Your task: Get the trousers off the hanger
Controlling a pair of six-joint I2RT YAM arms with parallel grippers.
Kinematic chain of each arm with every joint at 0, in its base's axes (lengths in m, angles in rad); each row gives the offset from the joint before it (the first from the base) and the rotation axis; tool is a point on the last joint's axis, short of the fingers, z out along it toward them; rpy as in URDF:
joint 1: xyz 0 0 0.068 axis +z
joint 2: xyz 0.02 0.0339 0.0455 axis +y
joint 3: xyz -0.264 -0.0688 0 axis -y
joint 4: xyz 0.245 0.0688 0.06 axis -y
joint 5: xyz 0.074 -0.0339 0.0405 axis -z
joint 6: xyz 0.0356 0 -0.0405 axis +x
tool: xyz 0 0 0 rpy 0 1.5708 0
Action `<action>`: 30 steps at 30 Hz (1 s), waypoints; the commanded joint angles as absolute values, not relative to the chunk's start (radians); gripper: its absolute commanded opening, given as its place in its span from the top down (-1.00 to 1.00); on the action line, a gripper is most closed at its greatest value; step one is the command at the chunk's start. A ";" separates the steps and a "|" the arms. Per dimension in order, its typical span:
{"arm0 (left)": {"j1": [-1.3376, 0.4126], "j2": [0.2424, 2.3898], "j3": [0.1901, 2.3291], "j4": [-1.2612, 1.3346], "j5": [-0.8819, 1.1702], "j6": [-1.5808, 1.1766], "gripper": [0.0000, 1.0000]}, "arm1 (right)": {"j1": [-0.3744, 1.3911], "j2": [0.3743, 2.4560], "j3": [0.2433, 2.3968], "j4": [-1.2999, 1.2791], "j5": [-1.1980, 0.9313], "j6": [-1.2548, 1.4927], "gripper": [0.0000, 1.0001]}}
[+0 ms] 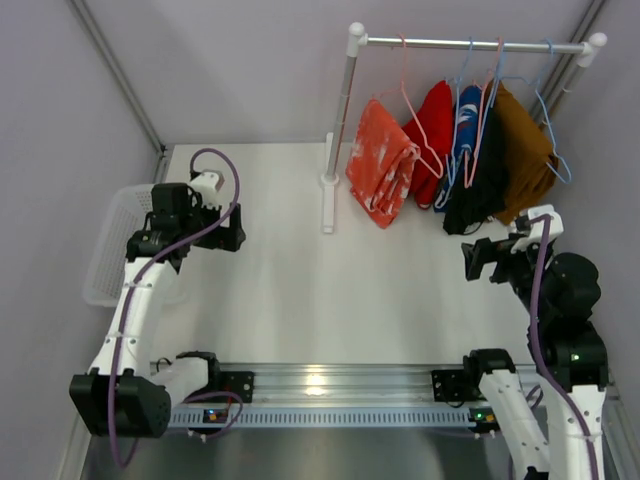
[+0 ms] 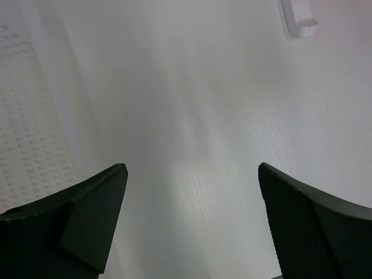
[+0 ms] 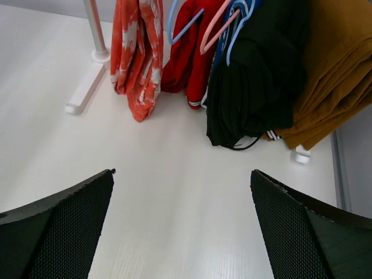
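Several pairs of trousers hang folded on hangers from a white rack rail [image 1: 470, 44] at the back right: orange-red speckled [image 1: 381, 163], red [image 1: 432, 130], blue-and-white [image 1: 466, 120], black [image 1: 478, 180] and brown [image 1: 525, 150]. The right wrist view shows the orange-red [image 3: 136, 52], red [image 3: 189, 52], black [image 3: 261, 75] and brown [image 3: 337, 70] ones. My right gripper [image 1: 478, 258] [image 3: 181, 174] is open and empty, high over the table, a short way in front of the black trousers. My left gripper [image 1: 232, 238] [image 2: 192, 174] is open and empty over the table's left side, far from the rack.
A white mesh basket [image 1: 110, 240] stands at the table's left edge, beside my left arm, and shows in the left wrist view [image 2: 23, 116]. The rack's white post and foot [image 1: 327, 190] [image 3: 84, 93] stand left of the garments. A metal rail [image 1: 330, 385] runs along the near edge.
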State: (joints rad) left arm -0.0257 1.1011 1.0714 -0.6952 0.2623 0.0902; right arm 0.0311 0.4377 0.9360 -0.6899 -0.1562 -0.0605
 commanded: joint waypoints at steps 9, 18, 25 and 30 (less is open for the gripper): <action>-0.021 1.048 1.095 -0.670 0.282 0.109 -0.98 | 0.023 0.684 1.389 -0.847 -0.319 -0.067 -0.99; -0.025 1.089 1.146 -0.680 0.256 0.114 -0.98 | 0.025 1.188 1.932 -0.920 -0.538 -0.008 -0.86; -0.026 1.077 1.146 -0.664 0.227 0.097 -0.98 | 0.052 1.459 2.220 -0.888 -0.643 0.172 -0.59; -0.026 1.074 1.141 -0.667 0.203 0.083 -0.98 | 0.113 1.604 2.273 -0.876 -0.627 0.230 -0.43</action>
State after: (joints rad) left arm -0.0261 1.0870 1.1107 -0.6960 0.2237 0.0990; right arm 0.0795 1.5608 2.2246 -0.8730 -0.5991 0.1547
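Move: The pink hanger carrying the orange patterned trousers is some 23 cm ahead of the right hand, 15 cm to its left and 15 cm above. Those trousers hang about 20 cm ahead and 16 cm left, slightly below the hand. The plain red trousers are 22 cm ahead and 7 cm left, the black ones 20 cm straight ahead, both a little lower than the hand. From the left hand, that hanger is roughly 17 cm ahead, 32 cm right and 22 cm higher. Touching nothing that can be seen, the right hand heads for the pink hanger of the orange trousers: first nearly straight up some 13 cm, then forward about 17 cm and left about 8 cm while the climb levels off. It turns some 25 degrees counter-clockwise and rolls its left side up, and the fingers narrow from wide to about three quarters open. ##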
